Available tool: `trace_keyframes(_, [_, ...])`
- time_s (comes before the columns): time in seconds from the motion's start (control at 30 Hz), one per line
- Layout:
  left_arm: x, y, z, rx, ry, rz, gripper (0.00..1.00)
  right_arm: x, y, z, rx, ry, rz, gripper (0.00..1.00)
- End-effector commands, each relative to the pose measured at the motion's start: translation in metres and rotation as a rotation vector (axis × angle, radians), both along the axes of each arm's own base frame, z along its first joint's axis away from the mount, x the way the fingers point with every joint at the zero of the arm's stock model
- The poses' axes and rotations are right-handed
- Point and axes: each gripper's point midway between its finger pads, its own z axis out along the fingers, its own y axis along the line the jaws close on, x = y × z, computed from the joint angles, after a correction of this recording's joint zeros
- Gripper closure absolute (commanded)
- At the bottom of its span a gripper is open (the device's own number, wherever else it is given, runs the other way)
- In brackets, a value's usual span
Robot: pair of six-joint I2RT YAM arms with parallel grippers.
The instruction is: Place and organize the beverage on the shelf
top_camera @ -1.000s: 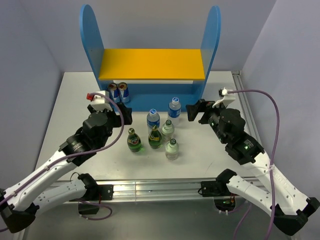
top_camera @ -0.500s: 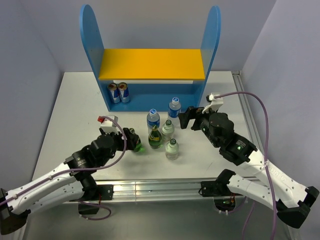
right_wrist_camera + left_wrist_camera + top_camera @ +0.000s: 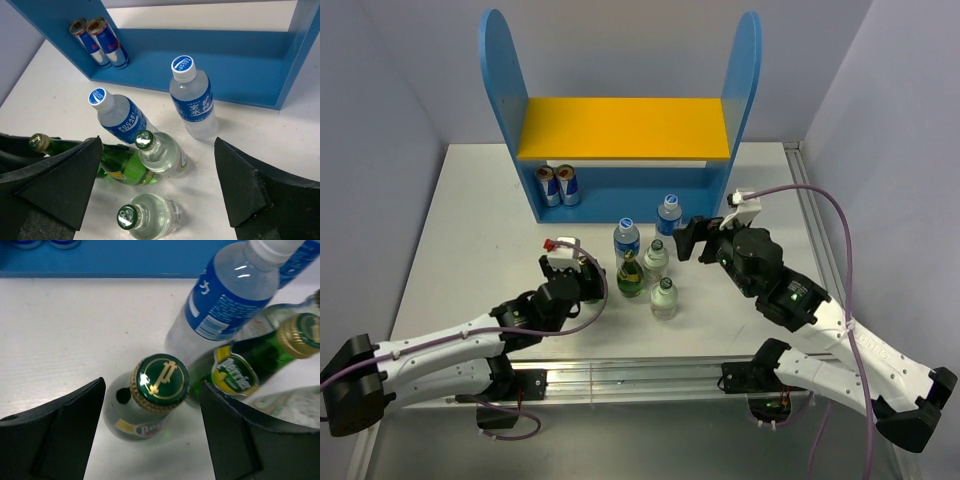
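The shelf (image 3: 500,80) stands at the back, with two cans (image 3: 558,185) on its blue base. Several bottles stand in front of it. My left gripper (image 3: 152,392) is open and straddles the neck of a green glass bottle (image 3: 160,383), with a gap on each side of the cap. In the top view that gripper (image 3: 588,278) hides the bottle. My right gripper (image 3: 159,150) is open to the right of the group, beside the rear blue-labelled bottle, and holds nothing.
A second green bottle (image 3: 630,275) stands right beside the straddled one. Two blue-labelled bottles (image 3: 627,237) (image 3: 668,215) and two clear ones (image 3: 655,258) (image 3: 664,298) crowd the middle. The yellow upper board (image 3: 620,128) is bare. A rail (image 3: 800,190) runs along the table's right edge.
My left arm has come forward, right and down, so its gripper now straddles the left green bottle with narrower jaws. My right gripper has shifted left toward the bottles.
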Motion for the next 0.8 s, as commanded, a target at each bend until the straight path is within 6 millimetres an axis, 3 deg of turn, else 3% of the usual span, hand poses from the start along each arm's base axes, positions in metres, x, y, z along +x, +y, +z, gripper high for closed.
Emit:
trace_keyframes(0.0, [0.021,-0.004,0.029,-0.003,-0.109,0.067,0.18,0.002,0.004,0.006,0.016,-0.032,-0.001,0.0])
trace_keyframes(0.07, [0.024,-0.006,0.027,0.026,-0.117,0.073,0.22,0.0,0.011,0.005,0.013,-0.037,0.041,0.0])
trace_keyframes(0.23, [0.033,-0.008,0.022,0.061,-0.133,0.099,0.54,-0.012,0.051,-0.006,-0.021,-0.034,0.224,0.0])
trace_keyframes(0.27, [0.034,-0.009,0.022,0.066,-0.135,0.099,0.63,-0.014,0.057,-0.008,-0.03,-0.027,0.24,0.0])
trace_keyframes(0.3, [0.035,-0.009,0.021,0.067,-0.135,0.103,0.9,-0.019,0.067,-0.009,-0.035,-0.024,0.267,0.0])
trace_keyframes(0.33, [0.036,-0.009,0.021,0.073,-0.134,0.107,1.0,-0.02,0.072,-0.012,-0.042,-0.017,0.277,0.0])
trace_keyframes(0.57, [0.039,-0.003,0.022,0.087,-0.136,0.12,1.0,-0.034,0.116,-0.033,-0.062,0.035,0.345,0.0])
trace_keyframes(0.77, [0.037,0.005,0.021,0.08,-0.135,0.135,1.0,-0.041,0.137,-0.059,-0.076,0.065,0.365,0.0])
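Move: Just ahead of the open left hand, about 3 cm forward, dead in line and its middle some 5 cm below, stands the left green bottle. The middle green bottle is 5 cm ahead and 10 cm right of that hand, the near blue-label bottle 12 ahead and 9 right. From the right hand the middle green bottle lies 13 cm left, 1 back, 17 below; the rear clear bottle is 8 left, 1 ahead, the front clear bottle 6 left, 7 back. Easing forward about 3 cm, the left hand brings its fingers around the neck of the left green bottle and closes on it just under the cap, rolling its left side up slightly, then all but stops and keeps the grip. Meanwhile the right hand, wide open, sweeps some 12 cm left while sinking 7 or 8 cm and drawing back about 5, turning roughly 20 degrees counter-clockwise, towards the middle green bottle. ##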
